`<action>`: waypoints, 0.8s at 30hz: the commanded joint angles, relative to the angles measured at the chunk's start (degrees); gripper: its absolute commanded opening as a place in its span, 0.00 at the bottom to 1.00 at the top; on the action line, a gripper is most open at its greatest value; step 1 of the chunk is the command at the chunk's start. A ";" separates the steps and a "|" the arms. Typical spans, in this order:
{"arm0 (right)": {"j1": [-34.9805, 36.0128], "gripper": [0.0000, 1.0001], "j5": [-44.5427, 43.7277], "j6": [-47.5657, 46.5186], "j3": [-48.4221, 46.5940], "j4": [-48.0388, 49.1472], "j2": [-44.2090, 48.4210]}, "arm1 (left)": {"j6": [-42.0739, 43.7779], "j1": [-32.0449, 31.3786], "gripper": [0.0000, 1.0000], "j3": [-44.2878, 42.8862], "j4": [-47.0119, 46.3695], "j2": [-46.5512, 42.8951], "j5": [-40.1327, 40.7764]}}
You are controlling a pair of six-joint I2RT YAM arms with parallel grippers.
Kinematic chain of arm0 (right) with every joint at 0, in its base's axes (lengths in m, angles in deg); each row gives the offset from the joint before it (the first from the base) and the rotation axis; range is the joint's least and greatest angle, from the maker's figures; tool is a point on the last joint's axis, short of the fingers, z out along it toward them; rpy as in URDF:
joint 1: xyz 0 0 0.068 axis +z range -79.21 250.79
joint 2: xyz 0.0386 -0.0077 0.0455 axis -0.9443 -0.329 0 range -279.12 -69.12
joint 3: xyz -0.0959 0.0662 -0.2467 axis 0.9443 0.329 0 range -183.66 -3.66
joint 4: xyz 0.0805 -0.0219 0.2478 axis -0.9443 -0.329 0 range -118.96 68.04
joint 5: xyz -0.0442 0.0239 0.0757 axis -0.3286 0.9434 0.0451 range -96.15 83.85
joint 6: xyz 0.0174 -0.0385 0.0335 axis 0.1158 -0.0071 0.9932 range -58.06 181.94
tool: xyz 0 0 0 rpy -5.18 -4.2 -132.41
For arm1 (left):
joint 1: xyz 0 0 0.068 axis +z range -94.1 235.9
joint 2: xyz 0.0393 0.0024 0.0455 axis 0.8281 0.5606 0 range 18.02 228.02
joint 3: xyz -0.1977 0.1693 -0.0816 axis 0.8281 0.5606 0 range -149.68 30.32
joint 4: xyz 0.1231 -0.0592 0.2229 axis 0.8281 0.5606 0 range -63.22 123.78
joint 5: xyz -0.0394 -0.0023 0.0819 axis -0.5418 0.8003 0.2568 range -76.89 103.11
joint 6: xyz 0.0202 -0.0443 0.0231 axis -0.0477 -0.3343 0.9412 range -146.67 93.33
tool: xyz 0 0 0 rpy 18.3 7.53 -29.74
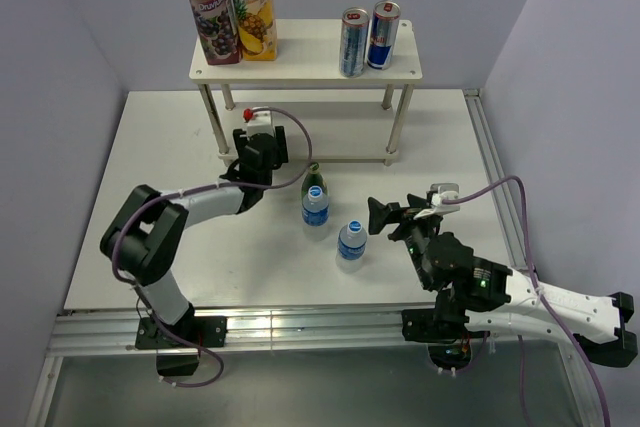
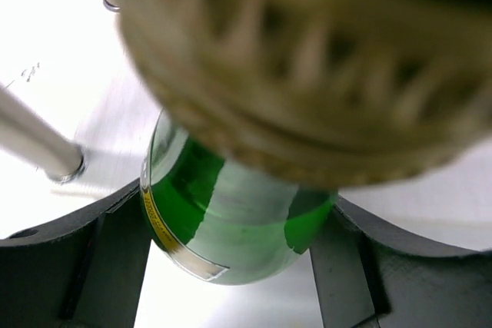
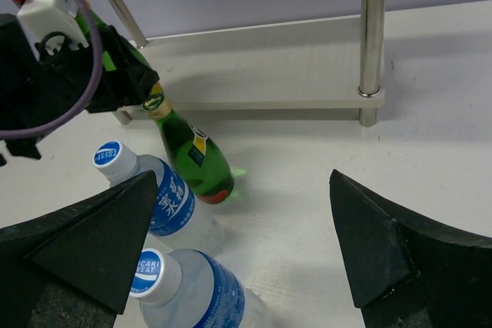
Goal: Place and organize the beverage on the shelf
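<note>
My left gripper point(image 1: 262, 157) point(image 2: 238, 213) is shut on a green glass bottle point(image 2: 231, 228), both fingers against its body and its gold cap close to the camera. It is by the front-left post point(image 2: 38, 151) of the white shelf point(image 1: 310, 65), and a strip of green point(image 3: 115, 57) shows behind that gripper point(image 3: 92, 82). Another green bottle point(image 1: 312, 171) point(image 3: 192, 159) stands on the table before the lower board point(image 3: 269, 67). Two water bottles point(image 1: 315, 205) point(image 1: 351, 240) stand nearer. My right gripper point(image 1: 400, 212) point(image 3: 243, 190) is open and empty, right of them.
On the shelf's top board stand two juice cartons point(image 1: 210, 7) point(image 1: 252, 2) at the left and two cans point(image 1: 353, 42) point(image 1: 383, 35) at the right. A shelf post point(image 3: 373, 36) rises ahead of my right gripper. Walls close in three sides; a metal rail point(image 1: 300, 327) runs along the near edge.
</note>
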 commanded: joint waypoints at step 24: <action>0.30 1.00 0.63 0.31 0.01 2.17 -1.57 | -2.62 8.95 0.99 -12.65 -5.95 8.35 -7.27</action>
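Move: My left hand holds a green bottle at the front of the lower shelf; its spot is about 7 cm ahead and 3 cm left, the board some 7 cm below my grip. The front left shelf leg stands about 3 cm ahead and 9 cm left. The other green bottle is some 12 cm back and 12 cm right, the nearer water bottle about 19 cm back and 12 cm right. From my right hand, the spot lies roughly 30 cm ahead, 31 cm left and 12 cm below. I carry the gripped green bottle about 7 cm forward and 3 cm left, in past the front left leg over the lower shelf, sinking some 1.5 cm early on to set the bottle on the board. The reach slows steadily; at the end I open my left fingers to let go of the bottle, and the hand lifts slightly. ##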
